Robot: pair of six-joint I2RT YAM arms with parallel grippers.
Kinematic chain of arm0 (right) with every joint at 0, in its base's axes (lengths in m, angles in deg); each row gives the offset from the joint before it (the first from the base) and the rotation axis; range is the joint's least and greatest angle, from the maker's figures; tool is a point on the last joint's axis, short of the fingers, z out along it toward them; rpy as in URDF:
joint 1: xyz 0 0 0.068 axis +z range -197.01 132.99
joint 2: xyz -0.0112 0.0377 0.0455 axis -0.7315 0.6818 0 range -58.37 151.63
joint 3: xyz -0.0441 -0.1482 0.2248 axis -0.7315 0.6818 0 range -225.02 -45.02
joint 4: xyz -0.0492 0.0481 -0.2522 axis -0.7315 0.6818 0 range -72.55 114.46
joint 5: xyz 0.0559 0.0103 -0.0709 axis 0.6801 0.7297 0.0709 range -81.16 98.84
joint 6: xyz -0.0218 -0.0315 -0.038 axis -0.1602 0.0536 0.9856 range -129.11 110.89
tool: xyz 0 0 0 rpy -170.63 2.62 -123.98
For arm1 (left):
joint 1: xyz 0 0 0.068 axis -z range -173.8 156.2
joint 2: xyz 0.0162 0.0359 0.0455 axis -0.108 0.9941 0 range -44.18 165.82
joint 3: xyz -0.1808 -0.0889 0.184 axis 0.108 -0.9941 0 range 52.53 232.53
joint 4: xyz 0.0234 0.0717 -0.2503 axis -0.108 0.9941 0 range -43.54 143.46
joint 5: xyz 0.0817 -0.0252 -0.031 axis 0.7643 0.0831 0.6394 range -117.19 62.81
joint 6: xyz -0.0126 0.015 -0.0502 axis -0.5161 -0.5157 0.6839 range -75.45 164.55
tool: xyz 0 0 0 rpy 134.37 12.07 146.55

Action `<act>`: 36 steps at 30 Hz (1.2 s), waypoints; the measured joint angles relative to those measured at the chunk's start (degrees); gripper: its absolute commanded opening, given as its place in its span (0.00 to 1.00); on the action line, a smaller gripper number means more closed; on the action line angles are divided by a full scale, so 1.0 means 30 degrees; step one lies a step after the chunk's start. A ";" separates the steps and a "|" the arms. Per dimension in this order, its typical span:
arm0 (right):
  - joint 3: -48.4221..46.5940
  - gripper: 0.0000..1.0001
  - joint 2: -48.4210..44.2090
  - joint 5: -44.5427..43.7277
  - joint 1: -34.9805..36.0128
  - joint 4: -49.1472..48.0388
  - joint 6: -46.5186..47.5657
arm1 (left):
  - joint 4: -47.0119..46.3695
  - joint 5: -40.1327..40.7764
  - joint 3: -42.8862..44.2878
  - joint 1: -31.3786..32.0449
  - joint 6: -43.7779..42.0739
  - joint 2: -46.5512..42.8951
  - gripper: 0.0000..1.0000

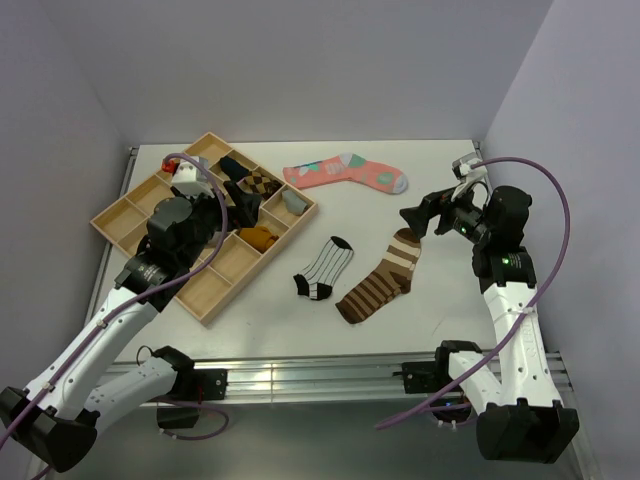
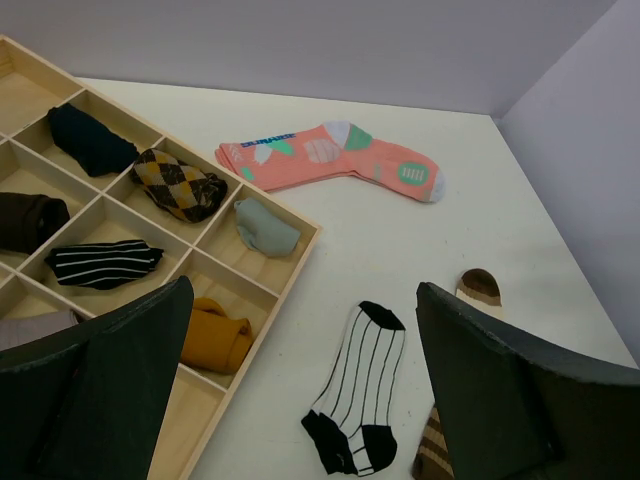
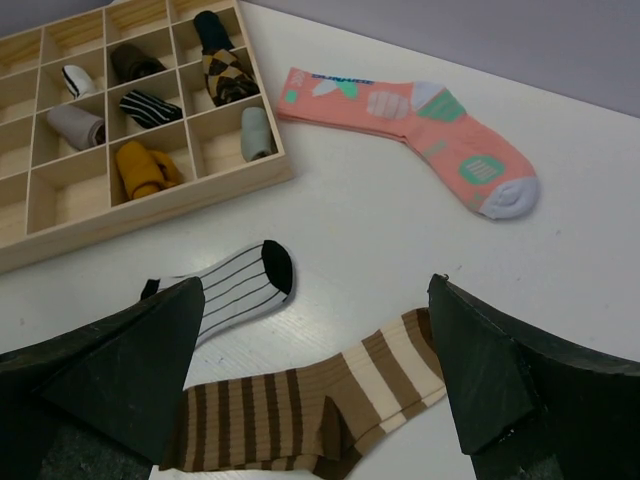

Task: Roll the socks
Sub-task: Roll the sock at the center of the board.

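A short white sock with thin black stripes (image 1: 325,268) lies flat mid-table; it also shows in the left wrist view (image 2: 362,400) and the right wrist view (image 3: 235,287). A longer brown sock with tan bands (image 1: 380,277) lies just right of it, flat (image 3: 320,405), (image 2: 480,287). My left gripper (image 1: 240,205) is open and empty above the wooden tray, left of the socks. My right gripper (image 1: 420,217) is open and empty, hovering well above the brown sock's upper end.
A wooden compartment tray (image 1: 212,300) at the left holds several rolled socks, one mustard (image 1: 258,237). A coral-pink sock with teal and grey patches (image 1: 345,173) lies at the back. Walls close the back and right sides.
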 measured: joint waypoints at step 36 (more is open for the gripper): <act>-0.1909 0.59 1.0477 -0.9967 1.6917 0.2106 0.1639 | 0.0015 -0.0605 0.0000 0.0000 0.0007 0.1217 1.00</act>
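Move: The black-and-white sock lies roughly 19 cm to the right hand's left, about 2 cm ahead and some 27 cm below. The brown striped sock lies nearer, about 4 cm left of that hand and 1 cm back; the mustard sock in the tray is around 36 cm left and 10 cm ahead. From the left hand, the black-and-white sock is about 13 cm right, 3 cm ahead and 30 cm below. The right hand swings 20 cm left and 17 cm down towards the black-and-white sock, tipping down, fingers partly closing. ##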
